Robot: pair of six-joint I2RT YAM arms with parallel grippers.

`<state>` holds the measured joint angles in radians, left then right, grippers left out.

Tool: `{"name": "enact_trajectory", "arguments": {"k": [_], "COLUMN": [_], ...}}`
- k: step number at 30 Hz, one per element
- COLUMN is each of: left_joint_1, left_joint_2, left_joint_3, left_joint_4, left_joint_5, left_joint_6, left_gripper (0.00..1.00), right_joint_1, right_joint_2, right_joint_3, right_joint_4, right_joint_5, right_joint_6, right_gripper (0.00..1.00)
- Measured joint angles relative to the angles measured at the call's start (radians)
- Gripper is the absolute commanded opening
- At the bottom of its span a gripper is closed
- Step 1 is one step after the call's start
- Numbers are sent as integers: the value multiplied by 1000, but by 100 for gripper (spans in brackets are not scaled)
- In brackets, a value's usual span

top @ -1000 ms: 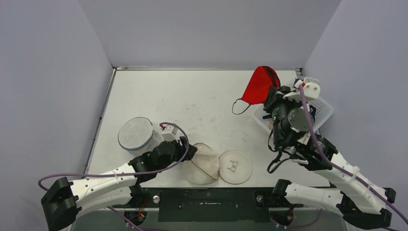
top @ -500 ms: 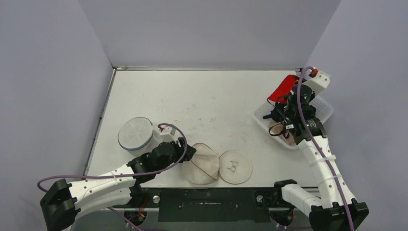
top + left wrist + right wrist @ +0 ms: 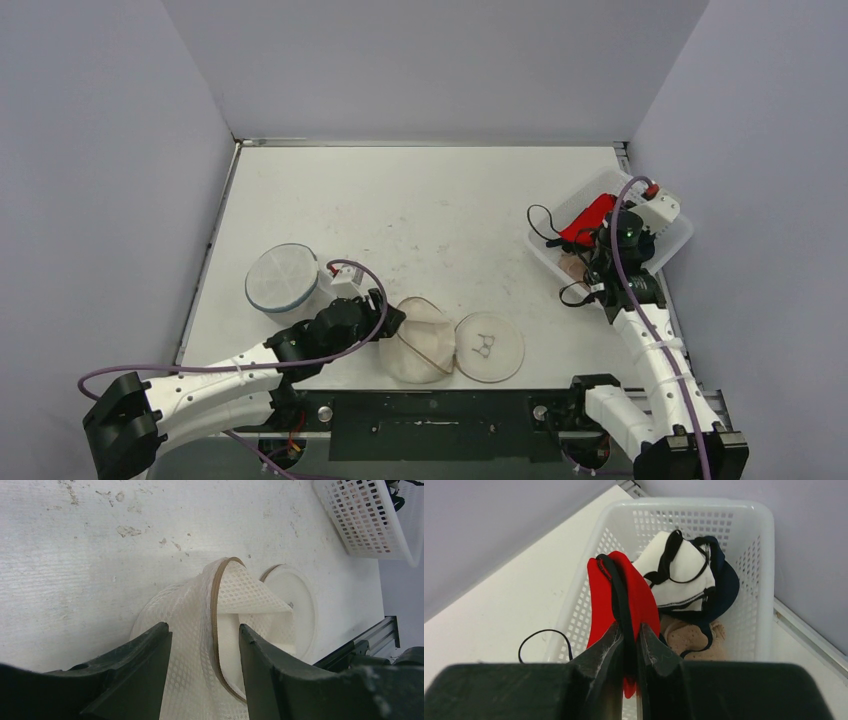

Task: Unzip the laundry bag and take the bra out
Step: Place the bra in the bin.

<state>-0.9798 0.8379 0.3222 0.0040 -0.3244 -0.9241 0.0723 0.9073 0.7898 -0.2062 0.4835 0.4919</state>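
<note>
The white mesh laundry bag [image 3: 425, 340] lies open near the table's front edge, its brown zipper band curling across the mesh [image 3: 200, 610], and its round flap [image 3: 490, 347] lies flat beside it. My left gripper [image 3: 393, 320] hovers at the bag's left edge, jaws apart, with mesh showing between the fingers [image 3: 204, 627]. The red bra [image 3: 588, 217] hangs from my right gripper [image 3: 603, 232] over the white basket [image 3: 672, 232]. In the right wrist view that gripper [image 3: 630, 626] is shut on the bra [image 3: 644, 595] and its black strap, well above the middle of the basket.
The basket [image 3: 704, 505] holds a white garment with black trim [image 3: 679, 565], a navy piece [image 3: 726, 585] and a beige one [image 3: 686, 637]. A black strap loop [image 3: 541, 635] hangs outside the basket. A round white mesh container [image 3: 282, 277] stands left of the left arm.
My right arm has swung right and lowered the red bra from above the table's back right down to above the basket. The left gripper has stayed at the bag.
</note>
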Motion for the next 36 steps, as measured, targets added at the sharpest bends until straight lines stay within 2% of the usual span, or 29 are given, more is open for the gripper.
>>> {"name": "enact_trajectory", "arguments": {"k": [12,19,22,23,25,27,29,31,36], "left_joint_1": [0,0,0,0,0,0,0,0,0], "left_joint_2": [10,38,42,42,41,39,36,32,29], "left_joint_3": [-4,-26,-39,-42,-48,-52,-53,-54,-54], "left_joint_4": [24,63,69,72,77,81,82,82,82], "left_joint_5": [12,23,27,29,32,35,36,37,38], "left_joint_6": [-9,-16,-17,-18,-19,-20,-20,-22,-23], "left_gripper": [50,50,50,50,50,50,50,50,50], "right_joint_1": [-75,-133,-143,-144,-146,-146,-146,-146,-122], "right_joint_2": [-1,-35,-40,-40,-40,-48,-69,-95,-136], "right_joint_3": [-116,-274,-316,-323,-326,-326,-322,-300,-167], "right_joint_4": [88,136,145,145,146,143,124,87,3], "right_joint_5": [-61,-119,-134,-138,-143,-148,-150,-148,-129], "right_joint_6": [72,145,166,173,185,191,193,193,178], "right_gripper": [5,6,21,35,54,65,72,75,75]}}
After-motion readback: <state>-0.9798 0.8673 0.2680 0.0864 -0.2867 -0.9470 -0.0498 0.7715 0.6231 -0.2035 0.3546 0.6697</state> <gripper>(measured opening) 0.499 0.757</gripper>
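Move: The right hand already holds the red bra over the bin; the bin's middle is about 1 cm ahead, 6 cm to its right and roughly 18 cm below. Inside, the white bra lies some 8 cm ahead and 9 cm right, the navy bra 5 cm ahead and 12 cm right, and the beige bra 4 cm back and 4 cm right, all near 19 cm down. From the left hand the bin's middle is roughly 17 cm ahead, 47 cm right and 4 cm lower. Keeping its pinch on the red bra, the right hand goes down about 11 cm into the near part of the bin, easing back a couple of centimetres and rolling some 10 to 15 degrees so that its left side rises. At the bottom the fingers open to about three quarters and let go of the red bra, and then the hand climbs some 7 cm away from it with the fingers open. ##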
